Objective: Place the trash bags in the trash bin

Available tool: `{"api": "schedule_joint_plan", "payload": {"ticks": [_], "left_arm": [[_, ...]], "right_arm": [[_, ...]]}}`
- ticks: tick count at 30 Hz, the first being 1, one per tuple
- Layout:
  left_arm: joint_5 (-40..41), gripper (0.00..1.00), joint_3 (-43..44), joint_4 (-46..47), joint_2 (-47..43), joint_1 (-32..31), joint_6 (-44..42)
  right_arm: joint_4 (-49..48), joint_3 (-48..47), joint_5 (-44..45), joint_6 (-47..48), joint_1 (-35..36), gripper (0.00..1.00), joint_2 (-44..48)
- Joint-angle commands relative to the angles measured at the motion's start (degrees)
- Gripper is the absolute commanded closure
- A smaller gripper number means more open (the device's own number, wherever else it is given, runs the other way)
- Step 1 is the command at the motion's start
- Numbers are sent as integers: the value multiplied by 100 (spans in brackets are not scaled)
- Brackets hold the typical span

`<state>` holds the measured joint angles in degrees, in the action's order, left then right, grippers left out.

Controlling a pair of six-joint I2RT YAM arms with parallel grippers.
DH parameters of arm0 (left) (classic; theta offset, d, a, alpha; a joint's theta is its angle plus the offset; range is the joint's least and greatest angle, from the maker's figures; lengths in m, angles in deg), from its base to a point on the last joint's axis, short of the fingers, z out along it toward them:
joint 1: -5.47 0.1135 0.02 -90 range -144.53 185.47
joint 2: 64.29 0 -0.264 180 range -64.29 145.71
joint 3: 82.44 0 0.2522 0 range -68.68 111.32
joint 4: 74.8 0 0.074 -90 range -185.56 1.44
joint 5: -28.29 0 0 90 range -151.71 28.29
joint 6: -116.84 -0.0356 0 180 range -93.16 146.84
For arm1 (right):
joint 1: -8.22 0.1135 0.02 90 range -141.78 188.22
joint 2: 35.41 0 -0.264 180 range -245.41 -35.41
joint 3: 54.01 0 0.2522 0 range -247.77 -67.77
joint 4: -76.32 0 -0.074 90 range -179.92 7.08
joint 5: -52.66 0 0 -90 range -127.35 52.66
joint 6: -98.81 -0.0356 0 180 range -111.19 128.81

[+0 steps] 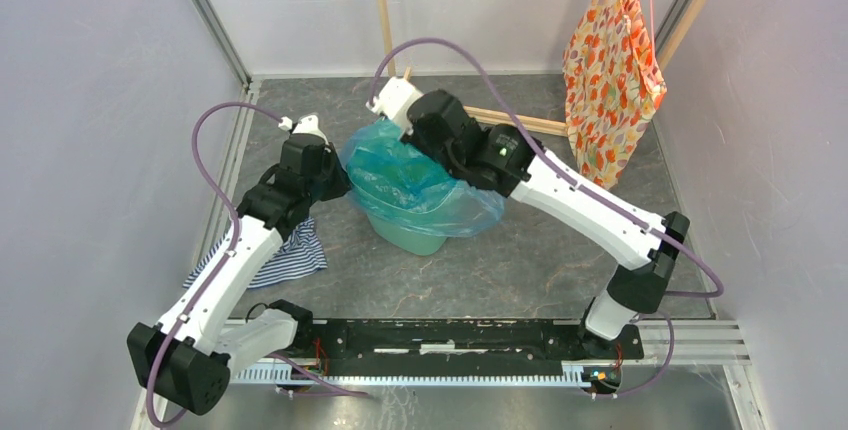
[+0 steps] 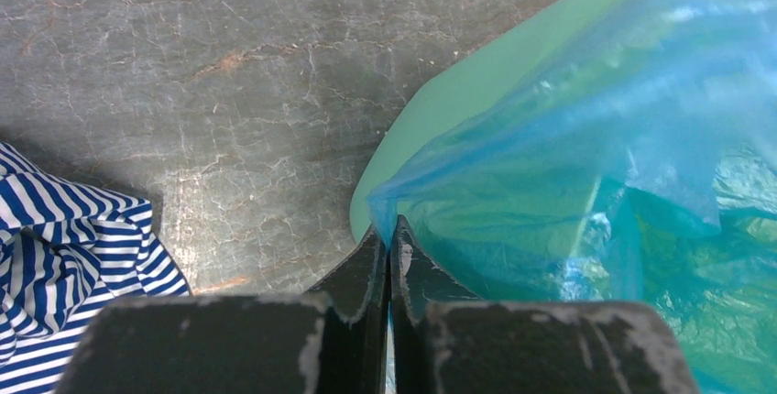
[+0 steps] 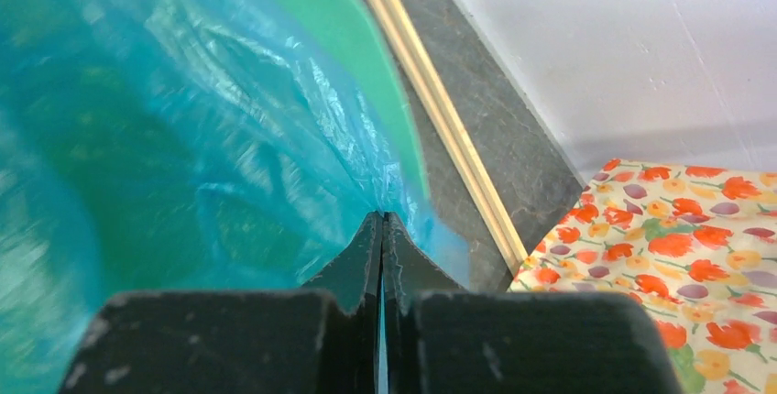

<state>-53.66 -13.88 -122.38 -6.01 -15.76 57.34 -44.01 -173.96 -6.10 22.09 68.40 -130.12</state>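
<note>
The light-blue translucent trash bag (image 1: 420, 180) lies spread over the mint-green trash bin (image 1: 415, 238) in the middle of the table, draping over the rim. My left gripper (image 2: 389, 229) is shut on the bag's left edge (image 2: 513, 183), just outside the bin's rim (image 2: 431, 110). On the bin's far right side my right gripper (image 3: 381, 220) is shut on the bag's film (image 3: 211, 137), with the bin's green rim (image 3: 339, 37) beyond it. In the top view only the right gripper is hidden behind its wrist.
A blue-and-white striped cloth (image 1: 290, 258) lies by the left arm, also at the left wrist view's lower left as striped cloth (image 2: 64, 266). An orange floral fabric (image 1: 612, 80) hangs at the back right. Wooden slats (image 3: 440, 110) lie on the table behind the bin.
</note>
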Motion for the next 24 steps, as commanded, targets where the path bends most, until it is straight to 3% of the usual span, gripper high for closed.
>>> {"api": "schedule_joint_plan", "payload": {"ticks": [1, 11, 24], "left_arm": [[255, 95, 259, 433, 69, 31, -44], [438, 95, 276, 700, 285, 29, -71], [651, 95, 206, 885, 430, 35, -44]], "right_arm": [[-664, -364, -306, 50, -662, 100, -178], [-1224, -833, -1231, -120, -1590, 100, -883], [-1913, -961, -1750, -523, -1907, 100, -1417]]}}
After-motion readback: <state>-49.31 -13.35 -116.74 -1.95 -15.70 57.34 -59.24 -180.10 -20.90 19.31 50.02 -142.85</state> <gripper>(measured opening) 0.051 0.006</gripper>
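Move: Over the right half of the trash bin's open mouth, the right hand already grips the trash bag's edge; the bin's far rim lies about 13 cm ahead, 4 cm left and 10 cm below. The wooden post's foot is some 25 cm ahead, 6 cm left and 32 cm below. From the left hand, also pinching the bag, the far rim is about 14 cm ahead, 11 cm right and roughly level; the striped cloth lies 9 cm back, 17 cm left and 20 cm below. Pulling the pinched bag edge quickly forward across the bin mouth towards its far rim, the right hand travels about 14 cm, veering slightly right before easing back left and sinking some 3 cm. Its fingers stay shut while it rolls left side up about 15 degrees. The left hand keeps its pinch beside the bin and moves forward about 3 cm. ##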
